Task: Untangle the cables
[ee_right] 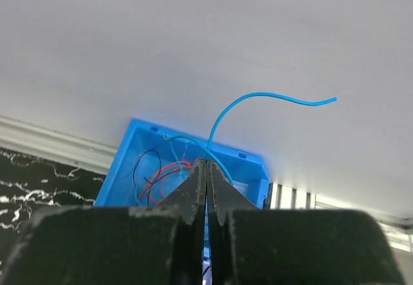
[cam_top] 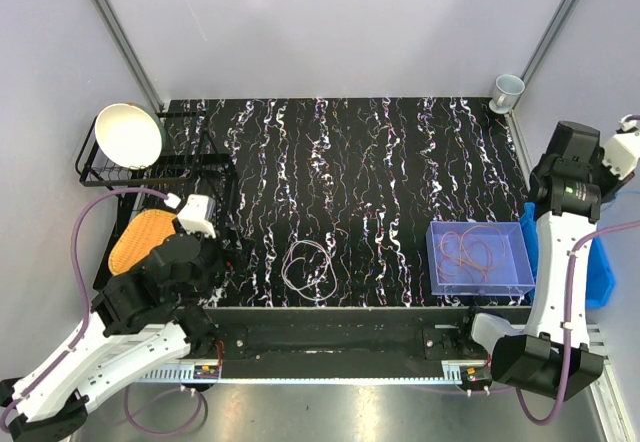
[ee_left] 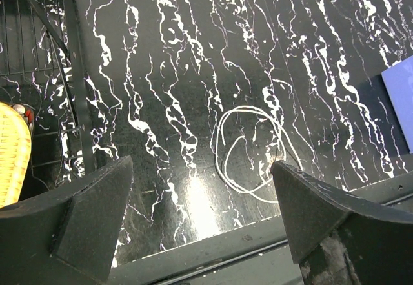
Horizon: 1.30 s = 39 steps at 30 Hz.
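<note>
One loose cable [cam_top: 308, 265] lies in a pale loop on the black marbled table near its front edge. It also shows in the left wrist view as a white loop [ee_left: 251, 146]. My left gripper [ee_left: 201, 162] hovers open just left of that loop, with nothing between its fingers. More thin cables [cam_top: 470, 252], mostly orange, lie in a clear purple box [cam_top: 436, 262]. My right gripper [ee_right: 206, 162] is raised over a blue bin [ee_right: 129, 153] at the right and is shut on a thin blue cable [ee_right: 258, 95] that arcs up from its tips. Red and black cables [ee_right: 158, 175] lie in the bin.
A black wire dish rack [cam_top: 95, 174] with a white bowl [cam_top: 128, 134] stands at the back left. An orange woven item [cam_top: 138, 240] sits beside the left arm. A cup [cam_top: 508, 89] stands in the back right corner. Grey walls close in on three sides.
</note>
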Tool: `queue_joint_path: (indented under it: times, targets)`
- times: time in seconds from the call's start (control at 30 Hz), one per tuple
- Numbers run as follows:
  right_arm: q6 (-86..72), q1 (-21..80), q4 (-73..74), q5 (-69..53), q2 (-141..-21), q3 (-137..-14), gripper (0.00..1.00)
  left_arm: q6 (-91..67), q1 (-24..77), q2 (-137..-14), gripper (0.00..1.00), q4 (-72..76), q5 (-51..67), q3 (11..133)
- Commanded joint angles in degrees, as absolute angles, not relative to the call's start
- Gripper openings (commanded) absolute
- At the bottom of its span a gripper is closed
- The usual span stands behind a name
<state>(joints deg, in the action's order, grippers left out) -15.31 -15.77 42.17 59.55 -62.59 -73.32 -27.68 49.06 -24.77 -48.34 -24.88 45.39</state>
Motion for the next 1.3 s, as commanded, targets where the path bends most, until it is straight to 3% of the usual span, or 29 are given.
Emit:
queue_joint_path:
  times: [0.0,0.03,0.07,0.13,0.17,0.5,0.7,0.83,1.1,1.27]
  targets:
    - [-16.7,-17.9,37.9,61.7,-60.7,-72.6,0.00,-27.3,49.4,-25.7,0.92,-45.9,-26.0,45.3]
    - [-16.6,-17.9,37.8,62.2,-60.6,-72.2,0.02,-27.2,49.4,-25.8,0.92,-45.9,-26.1,45.3]
    - [-16.7,-18.0,37.4,62.7,-60.6,-72.2,0.20,-27.2,49.4,-25.9,0.92,-46.0,-26.1,45.4]
    - [-16.9,-18.2,37.0,62.8,-60.3,-72.5,0.78,-27.4,49.5,-25.8,0.92,-46.0,-26.3,45.3]
    - [-17.0,-18.3,37.0,62.4,-60.3,-72.6,0.99,-27.5,49.6,-25.7,0.92,-46.1,-26.5,45.3]
    - [-17.9,-18.2,37.2,58.1,-58.0,-72.5,0.99,-27.8,50.1,-25.1,0.92,-46.1,-26.9,45.2]
    - [-18.1,-18.1,38.1,49.2,-57.1,-73.5,1.00,-27.8,50.2,-25.8,0.92,-46.1,-26.8,45.2]
    - [-17.5,-18.1,39.5,25.0,-56.6,-74.8,1.00,-27.9,50.2,-26.5,0.92,-46.2,-27.0,45.3]
    - [-19.2,-18.0,40.6,-9.9,-59.0,-78.7,1.00,-28.3,50.2,-27.1,0.92,-46.7,-27.9,45.4]
    - [-21.1,-10.4,40.0,-13.3,-61.2,-79.7,1.00,-28.4,50.2,-28.6,0.91,-46.7,-28.1,45.4]
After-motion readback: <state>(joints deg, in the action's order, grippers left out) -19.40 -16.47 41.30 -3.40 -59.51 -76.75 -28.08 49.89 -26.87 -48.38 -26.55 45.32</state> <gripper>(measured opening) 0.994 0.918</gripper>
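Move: The right hand holds the blue cable out above the blue bin; the bin's middle is about 28 cm below it, some 3 cm to its right and 1 cm ahead. The purple box stands about 19 cm to the hand's left, level with it and 29 cm lower. The last loose cable, the white one, lies some 65 cm to its left on the table. From the idle left hand the bin is roughly 88 cm to the right. Hanging almost in place over the blue bin, drifting only about 1 cm back, the right hand opens its fingers wide and lets go of the blue cable. It then swings left and forward, away from the bin and back towards the table, some 14 cm left and 11 cm forward, the wrist turning about 50 degrees counter-clockwise and rolling, fingers staying wide open. ##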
